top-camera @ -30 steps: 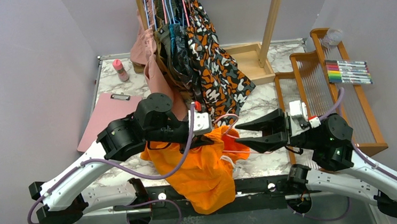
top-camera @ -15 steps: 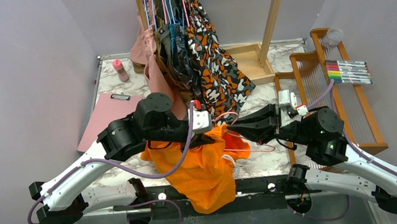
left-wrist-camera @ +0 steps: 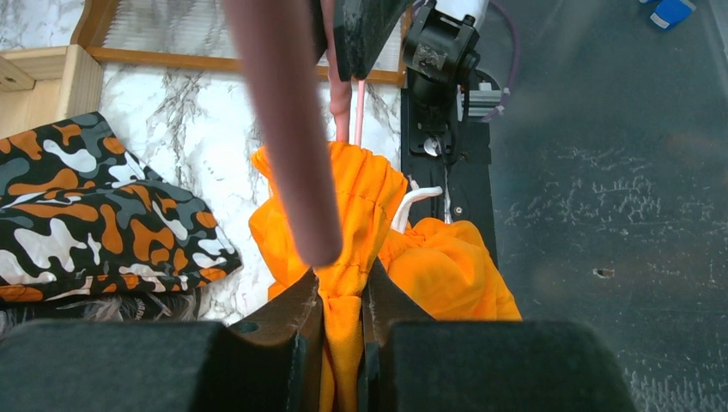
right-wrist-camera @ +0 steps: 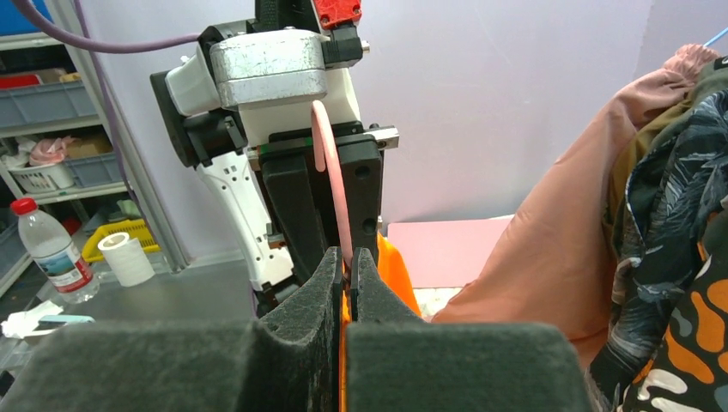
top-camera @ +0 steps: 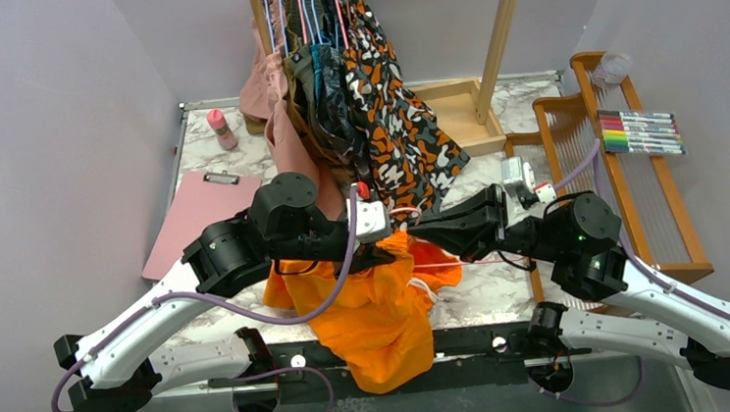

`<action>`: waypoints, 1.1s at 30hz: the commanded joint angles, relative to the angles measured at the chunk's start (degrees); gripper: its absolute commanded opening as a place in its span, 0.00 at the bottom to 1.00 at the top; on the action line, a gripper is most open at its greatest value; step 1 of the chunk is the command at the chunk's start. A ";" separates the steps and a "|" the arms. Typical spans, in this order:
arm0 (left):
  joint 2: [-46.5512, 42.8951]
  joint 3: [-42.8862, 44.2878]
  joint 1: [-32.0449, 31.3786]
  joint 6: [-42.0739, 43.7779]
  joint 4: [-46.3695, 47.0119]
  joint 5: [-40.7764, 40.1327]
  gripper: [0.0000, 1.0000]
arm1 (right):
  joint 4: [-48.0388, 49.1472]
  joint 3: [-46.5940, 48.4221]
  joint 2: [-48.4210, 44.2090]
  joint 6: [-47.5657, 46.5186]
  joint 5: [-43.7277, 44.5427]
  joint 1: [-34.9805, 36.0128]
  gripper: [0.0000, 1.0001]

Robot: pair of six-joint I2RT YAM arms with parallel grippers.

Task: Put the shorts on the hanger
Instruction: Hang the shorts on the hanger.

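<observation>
The bright orange shorts (top-camera: 374,309) hang bunched from my left gripper (top-camera: 391,253) and spill over the table's near edge. In the left wrist view that gripper (left-wrist-camera: 343,296) is shut on a gathered fold of the shorts (left-wrist-camera: 446,266). The thin pink hanger (top-camera: 444,264) lies across the shorts' top. My right gripper (top-camera: 412,230) is close to the left one, but above it. In the right wrist view the right gripper (right-wrist-camera: 347,262) is shut on the hanger (right-wrist-camera: 330,172), whose wire curves up in front of the left gripper's fingers (right-wrist-camera: 360,197). Orange shorts (right-wrist-camera: 399,275) show just behind.
A rail at the back holds several garments, among them a blotch-patterned one (top-camera: 395,135) and a dusty pink one (top-camera: 282,144). A pink clipboard (top-camera: 199,214) and a small bottle (top-camera: 222,129) lie at the left. A wooden rack (top-camera: 616,196) with markers (top-camera: 641,132) stands at the right.
My right gripper has moved left toward the left gripper and closed from open onto the hanger wire. The left arm has stayed put with the shorts in its grip.
</observation>
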 commanded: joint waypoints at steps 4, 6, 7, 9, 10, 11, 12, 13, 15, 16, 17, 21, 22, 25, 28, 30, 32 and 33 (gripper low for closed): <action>-0.60 -0.59 -0.06 -0.73 4.63 -0.15 0.17 | 6.39 -1.23 -0.09 3.29 -2.38 0.42 0.01; -0.77 -1.00 -0.02 -0.84 5.05 -0.23 0.17 | 7.63 -1.89 -0.25 3.97 -2.37 0.44 0.01; -0.82 -1.18 -0.06 -0.94 5.29 -0.27 0.17 | 8.19 -2.34 -0.33 4.39 -2.37 0.46 0.01; -0.93 -1.61 -0.06 -1.26 5.89 -0.28 0.16 | 9.40 -3.17 -0.44 5.16 -2.45 0.44 0.01; -0.93 -1.79 0.00 -1.41 6.27 -0.26 0.15 | 10.05 -3.58 -0.45 5.58 -2.46 0.39 0.01; -0.95 -1.95 -0.06 -1.51 6.61 -0.22 0.14 | 10.61 -4.10 -0.51 5.97 -2.50 0.45 0.01; -1.06 -2.11 -0.05 -1.60 6.98 -0.22 0.14 | 11.02 -4.62 -0.46 6.36 -2.65 0.46 0.01; -1.04 -2.24 -0.05 -1.82 7.26 -0.17 0.13 | 11.33 -4.88 -0.46 6.63 -2.76 0.43 0.01; -1.20 -2.55 -0.02 -2.03 7.86 -0.14 0.07 | 11.71 -5.24 -0.48 6.96 -2.81 0.45 0.01; -1.21 -2.73 -0.06 -2.13 8.26 -0.37 0.00 | 11.77 -5.30 -0.46 7.03 -2.88 0.46 0.01; -1.45 -3.04 -0.06 -2.34 8.74 -1.00 0.00 | 11.69 -5.26 -0.53 6.99 -2.90 0.46 0.01; -3.21 -4.58 -0.06 -2.76 10.73 -6.33 0.00 | 8.85 -4.25 -0.56 5.97 -1.46 0.46 0.01; -4.05 -5.22 0.00 -2.85 11.47 -8.76 0.00 | 7.29 -3.59 -0.55 5.52 -0.68 0.44 0.02; -7.26 -6.61 -0.03 -2.87 13.70 -15.31 0.00 | 1.78 -1.48 -0.78 3.63 2.03 0.43 0.41; -10.56 -6.93 -0.06 -2.73 15.58 -20.48 0.00 | -2.05 0.23 -2.10 2.44 6.20 0.43 0.60; -12.77 -6.98 -0.05 -2.91 17.13 -22.92 0.00 | -3.44 1.38 -3.35 1.94 9.76 0.46 0.64; -15.10 -7.35 -0.06 -2.87 18.68 -24.97 0.00 | -5.07 2.99 -4.43 3.31 15.44 0.43 0.68; -16.10 -7.39 -0.06 -2.93 19.36 -25.88 0.00 | -6.79 4.34 -4.77 2.99 17.24 0.46 0.70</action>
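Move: My left fingers already pinch the waistband of the orange shorts, and my right fingers hold the pink hanger by its neck, about 3 cm ahead of my left hand, 3 cm to its right and some 6 cm higher. The white drawstring hangs about 5 cm back and 4 cm right of my left hand, slightly below. From my right hand, the waistband grip is 3 cm back, 3 cm left and 6 cm down; the camouflage trousers' middle hangs roughly 18 cm ahead, 1 cm right and 10 cm lower. I keep the waistband pinched in my left hand while my right, barely sinking, stays shut on the hanger, then spreads its fingers wide and lets go, easing a centimetre or so forward and to the right. After a small dip, my left hand sweeps forward, left and up about 6 cm, away from the right, turning some 20 degrees counter-clockwise and carrying shorts and hanger together. ##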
